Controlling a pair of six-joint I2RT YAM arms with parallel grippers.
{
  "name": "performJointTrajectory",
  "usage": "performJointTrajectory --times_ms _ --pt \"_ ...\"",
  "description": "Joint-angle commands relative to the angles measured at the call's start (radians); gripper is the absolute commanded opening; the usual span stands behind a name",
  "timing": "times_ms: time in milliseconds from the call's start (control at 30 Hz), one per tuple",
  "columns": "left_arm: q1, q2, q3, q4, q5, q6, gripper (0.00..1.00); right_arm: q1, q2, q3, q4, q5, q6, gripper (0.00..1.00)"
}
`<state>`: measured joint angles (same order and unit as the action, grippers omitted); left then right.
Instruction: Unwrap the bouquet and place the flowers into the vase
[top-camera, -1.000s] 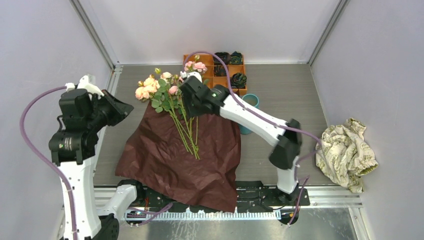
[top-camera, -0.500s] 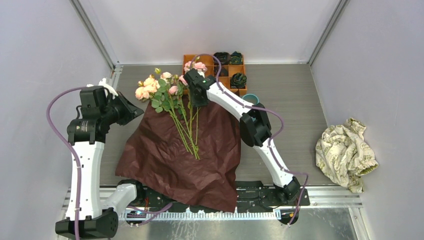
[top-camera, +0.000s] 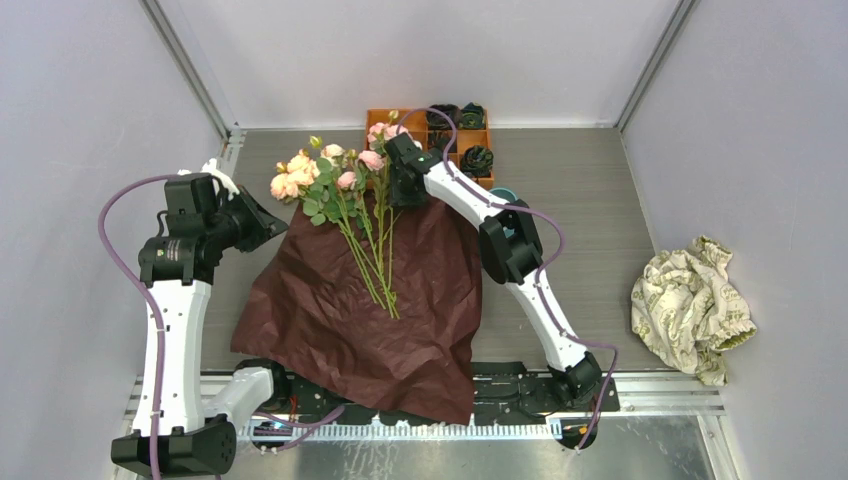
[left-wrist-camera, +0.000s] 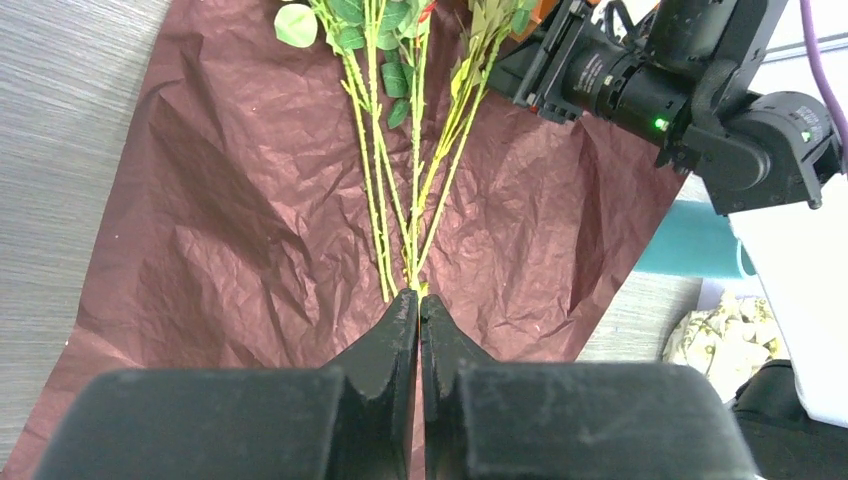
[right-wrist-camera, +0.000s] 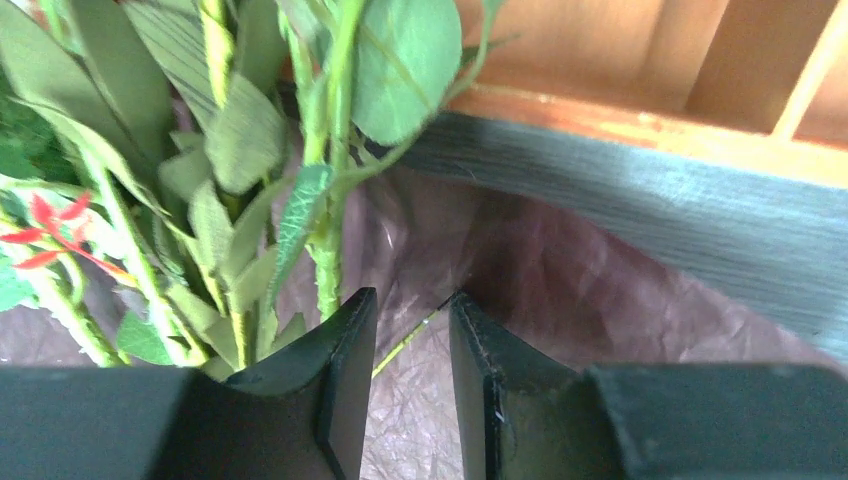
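The bouquet is undone: its maroon wrapping paper (top-camera: 350, 300) lies spread flat, and the flowers (top-camera: 340, 180) rest loose on it, blooms at the far side and stems (left-wrist-camera: 400, 200) fanning toward me. My right gripper (top-camera: 397, 198) hangs over the paper's far edge, right beside the leafy stems (right-wrist-camera: 325, 250). It (right-wrist-camera: 412, 305) is open, with only a thin stem crossing the gap. Off the paper's left edge, my left gripper (top-camera: 262, 222) is raised and shut on nothing (left-wrist-camera: 418, 297). The teal vase (left-wrist-camera: 695, 240) stands by the paper's right edge, mostly hidden behind my right arm in the top view.
An orange compartment tray (top-camera: 470, 135) (right-wrist-camera: 700, 70) with dark rosettes sits at the back, just beyond the right gripper. A crumpled beige patterned cloth (top-camera: 692, 305) lies at the right wall. Grey walls close in on three sides.
My right arm has stretched out and moved its gripper toward the far edge by the tray, its jaws narrowing. The blooms lie much as before. The left arm came lower, staying shut.
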<state>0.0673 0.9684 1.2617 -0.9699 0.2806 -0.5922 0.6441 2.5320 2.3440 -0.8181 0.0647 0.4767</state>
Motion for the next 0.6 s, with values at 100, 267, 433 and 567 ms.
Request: performJointTrajectory --times_ms 100,267,433,567 --pt "0.000 -0.012 -0.017 0.040 -0.003 0.023 0.05 0.009 -0.217 -0.201 0.154 0.004 0.030 0.39" --pt "-0.001 -0.015 -0.039 0.057 0.004 0.013 0.05 0.011 -0.275 -0.244 0.163 -0.009 0.029 0.38" --pt "0.000 -0.020 -0.039 0.053 0.002 0.016 0.05 0.014 -0.272 -0.248 0.167 -0.021 0.035 0.38" --pt "-0.001 -0.023 -0.043 0.052 -0.007 0.020 0.05 0.019 -0.251 -0.236 0.167 -0.037 0.036 0.38"
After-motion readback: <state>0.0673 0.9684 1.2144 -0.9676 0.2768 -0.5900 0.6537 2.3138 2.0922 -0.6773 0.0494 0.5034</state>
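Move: The rightmost flower's stem runs about 2 cm to the left of the right hand and some 3 cm below it, its middle 1 cm or so back. The other stems lie about 8 cm back and 5 cm left, at the same height. The orange tray sits roughly 13 cm ahead and 6 cm right, the vase 9 cm back and 18 cm right. From the left hand, that rightmost stem is about 17 cm ahead, 20 cm right and 27 cm below. Beside the rightmost stem, the part-open right fingers first dip 1.5 cm while drawing back about 2.5 cm and slightly right. They then rise some 6 cm straight off the wrapping, easing a little forward and left, the hand tilting slightly. The gap stays unchanged. The left hand, fingers still shut, sinks about 2 cm above the near left side of the wrapping. ##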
